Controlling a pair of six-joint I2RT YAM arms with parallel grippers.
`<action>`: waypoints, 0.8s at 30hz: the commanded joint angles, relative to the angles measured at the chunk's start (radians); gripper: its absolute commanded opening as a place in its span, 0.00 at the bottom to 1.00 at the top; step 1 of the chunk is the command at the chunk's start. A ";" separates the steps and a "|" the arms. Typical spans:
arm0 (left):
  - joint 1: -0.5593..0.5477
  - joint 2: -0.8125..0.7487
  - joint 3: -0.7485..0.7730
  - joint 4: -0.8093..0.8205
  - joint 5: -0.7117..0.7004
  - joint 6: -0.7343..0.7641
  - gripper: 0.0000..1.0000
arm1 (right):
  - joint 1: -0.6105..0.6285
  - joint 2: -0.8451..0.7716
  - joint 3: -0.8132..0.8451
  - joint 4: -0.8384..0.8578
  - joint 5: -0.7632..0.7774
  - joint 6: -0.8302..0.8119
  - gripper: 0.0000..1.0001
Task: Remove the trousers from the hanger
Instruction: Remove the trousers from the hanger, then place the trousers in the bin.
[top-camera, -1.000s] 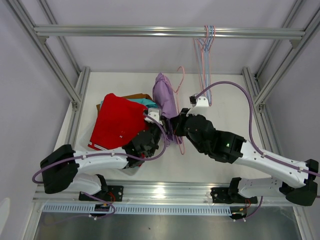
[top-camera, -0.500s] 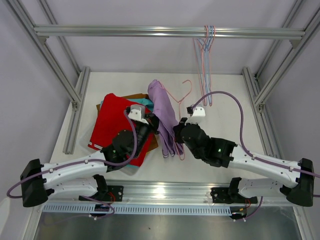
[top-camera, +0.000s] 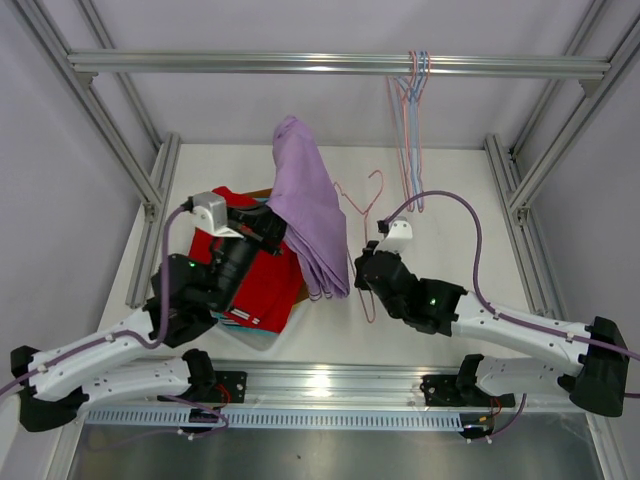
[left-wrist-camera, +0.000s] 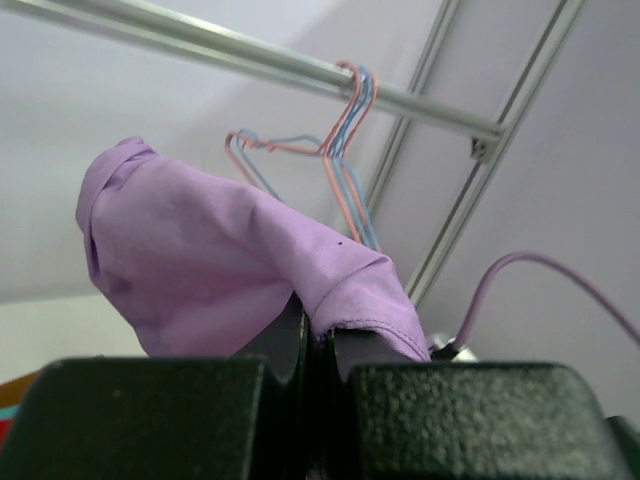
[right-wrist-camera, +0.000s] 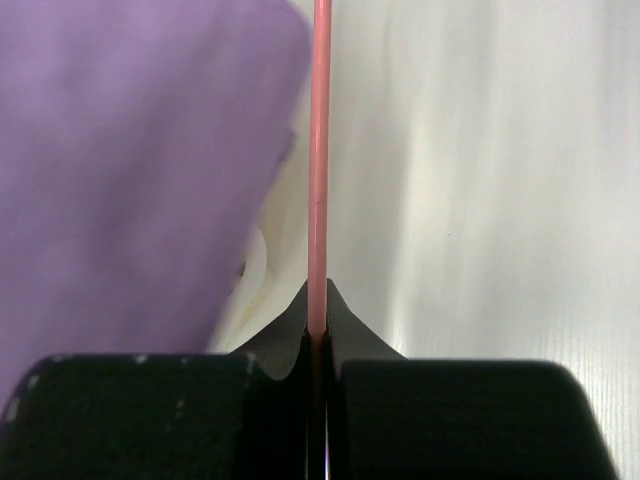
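Note:
Lilac trousers (top-camera: 308, 215) hang in the air left of centre, with my left gripper (top-camera: 272, 226) shut on a fold of them. In the left wrist view the lilac cloth (left-wrist-camera: 220, 255) bunches over my left gripper (left-wrist-camera: 318, 325), pinched between the closed jaws. A pink wire hanger (right-wrist-camera: 320, 150) lies to the right of the cloth's lower end; whether cloth still touches it I cannot tell. My right gripper (right-wrist-camera: 318, 322) is shut on its wire, and it sits low over the table (top-camera: 362, 268). In the right wrist view the lilac cloth (right-wrist-camera: 130, 170) sits left of the wire.
Red trousers (top-camera: 262, 285) top a pile at the table's left, with brown (top-camera: 262, 192) showing behind. Several empty hangers (top-camera: 414, 90) hang on the top rail (top-camera: 250, 63). Aluminium frame posts (top-camera: 150, 190) stand at both sides. The white table (top-camera: 450, 230) shows right of the arms.
My left arm has lifted the lilac trousers up and to the left, away from the pink hanger. My right gripper has kept hold of the hanger and lowered slightly.

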 joint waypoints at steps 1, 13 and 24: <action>-0.003 -0.084 0.101 0.015 0.087 0.028 0.01 | -0.016 -0.001 -0.018 0.052 0.018 0.034 0.00; -0.003 -0.311 0.156 -0.127 0.231 0.054 0.01 | -0.047 -0.013 -0.069 0.055 0.005 0.039 0.00; -0.003 -0.512 0.165 -0.226 0.225 0.100 0.01 | -0.070 -0.003 -0.101 0.064 -0.011 0.040 0.00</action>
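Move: The laundry basket that the held purple trousers are going to lies about 14 cm left of the left hand, 2 cm nearer the base and some 40 cm below. Its red trousers on top are roughly 10 cm left, 3 cm farther out and 33 cm down; the pink hanger in the right hand is about 11 cm to the right, 2 cm ahead and 24 cm lower. From the right hand the basket is about 25 cm left, 4 cm back and 16 cm down. The purple trousers, already free of the hanger and still pinched in the left gripper, are swept about 15 cm left while the hand draws back and rises some 10 cm each, its fingers tipping upward, so the hanging part is drawn across the basket. The right hand keeps its hold on the empty pink hanger, easing down and slightly right. ##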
